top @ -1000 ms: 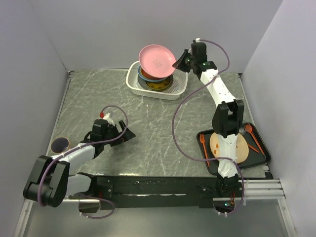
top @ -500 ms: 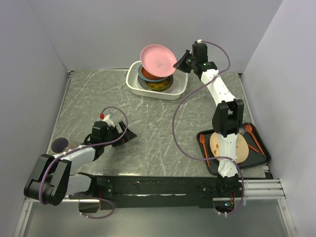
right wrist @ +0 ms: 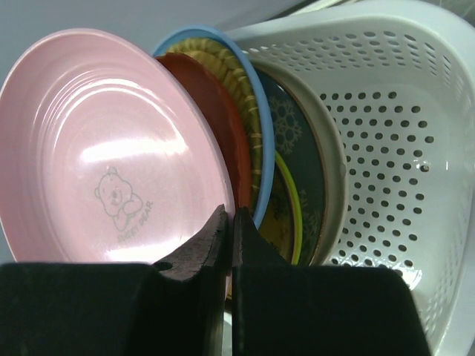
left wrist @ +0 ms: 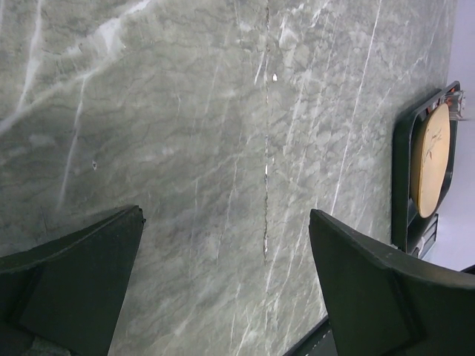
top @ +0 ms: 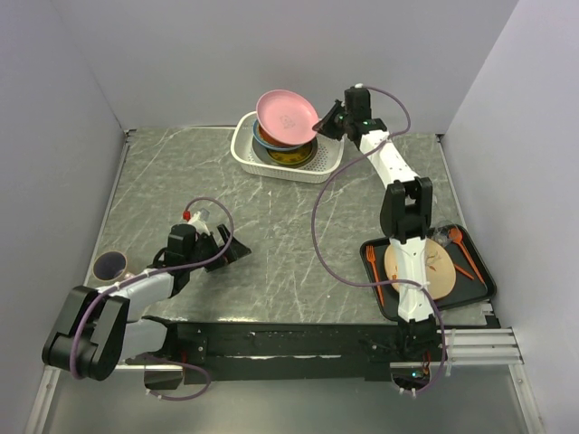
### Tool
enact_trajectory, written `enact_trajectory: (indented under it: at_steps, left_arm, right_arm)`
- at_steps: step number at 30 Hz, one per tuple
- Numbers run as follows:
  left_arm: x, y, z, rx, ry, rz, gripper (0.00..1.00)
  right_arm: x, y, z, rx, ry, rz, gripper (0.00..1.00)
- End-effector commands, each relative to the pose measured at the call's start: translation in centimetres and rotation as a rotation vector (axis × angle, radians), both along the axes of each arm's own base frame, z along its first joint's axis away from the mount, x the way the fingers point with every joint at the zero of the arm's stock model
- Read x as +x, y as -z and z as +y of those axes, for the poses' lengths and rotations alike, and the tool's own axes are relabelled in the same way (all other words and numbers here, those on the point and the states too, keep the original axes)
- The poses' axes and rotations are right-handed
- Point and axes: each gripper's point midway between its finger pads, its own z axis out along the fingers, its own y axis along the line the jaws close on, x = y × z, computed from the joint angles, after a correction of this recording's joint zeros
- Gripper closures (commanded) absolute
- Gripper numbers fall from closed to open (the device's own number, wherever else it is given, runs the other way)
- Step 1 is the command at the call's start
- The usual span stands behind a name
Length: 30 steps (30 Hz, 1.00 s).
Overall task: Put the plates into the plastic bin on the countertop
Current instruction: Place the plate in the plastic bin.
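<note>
My right gripper [top: 324, 120] is shut on the rim of a pink plate [top: 286, 115] and holds it tilted above the white plastic bin [top: 331, 165] at the back of the countertop [top: 271, 217]. In the right wrist view the pink plate [right wrist: 104, 148] shows a bear print, pinched at my gripper [right wrist: 231, 220]. Behind it in the bin [right wrist: 401, 111] lie red [right wrist: 215, 126], straw, blue [right wrist: 261, 141], lime green [right wrist: 288, 208] and darker plates. My left gripper [top: 237, 249] is open and empty, low over bare countertop [left wrist: 223, 133].
A black tray [top: 478, 271] at the front right holds a tan plate [top: 436, 271] and orange cutlery; it also shows in the left wrist view [left wrist: 404, 170]. A dark round cup [top: 109, 265] stands at the front left edge. Grey walls enclose the counter.
My right gripper has shifted the pink plate slightly left and lowered it toward the bin. My left arm has moved slightly.
</note>
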Motion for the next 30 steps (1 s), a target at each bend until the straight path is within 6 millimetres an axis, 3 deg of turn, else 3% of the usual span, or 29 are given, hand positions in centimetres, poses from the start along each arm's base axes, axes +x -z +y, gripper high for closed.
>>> enact_trajectory:
  at_steps: [1,8,17,23,30]
  left_arm:
    - [-0.2,-0.6,-0.3,-0.019,0.018,-0.021,0.01]
    - [-0.3,-0.6,-0.3,-0.025,0.017,-0.022,0.01]
    - [-0.4,-0.9,-0.3,-0.033,0.017,-0.029,0.01]
    - [-0.4,-1.0,-0.2,-0.025,0.013,-0.03,0.01]
    - [-0.4,-1.1,-0.3,-0.033,0.014,-0.032,0.01]
  right_arm:
    - [0.8,-3.4,1.1,0.035,-0.012,-0.1,0.96]
    - [-0.2,-2.2,0.9,0.0,-0.026,-0.081,0.84]
    - [-1.3,-1.5,0.7,-0.001,-0.035,-0.067,0.59]
    - [-2.3,-2.1,0.5,0.006,-0.042,-0.079,0.5]
    - [-2.8,-4.7,0.0,0.031,-0.034,-0.13,0.4]
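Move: The right hand holds the pink plate by its rim, over the right half of the bin. The red-brown plate on top of the pile lies about 9 cm to its left, 1 cm ahead and some 7 cm below; the bin's middle is about 8 cm left, 1 cm back and 12 cm down, and the amber plate about 6 cm left, 2 cm back and 12 cm down. From the idle left hand, the red-brown plate is roughly 34 cm ahead, 11 cm right and 6 cm higher. The right hand sinks about 4 cm with the pink plate towards the pile in the bin, wrist nearly unturned, its fingers parting from nearly shut on the way down to let go of the rim. Near the bottom it draws straight back some 3 cm and begins to climb again by 1 to 2 cm, still opening to a little over half, one finger staying close beside the released rim. ##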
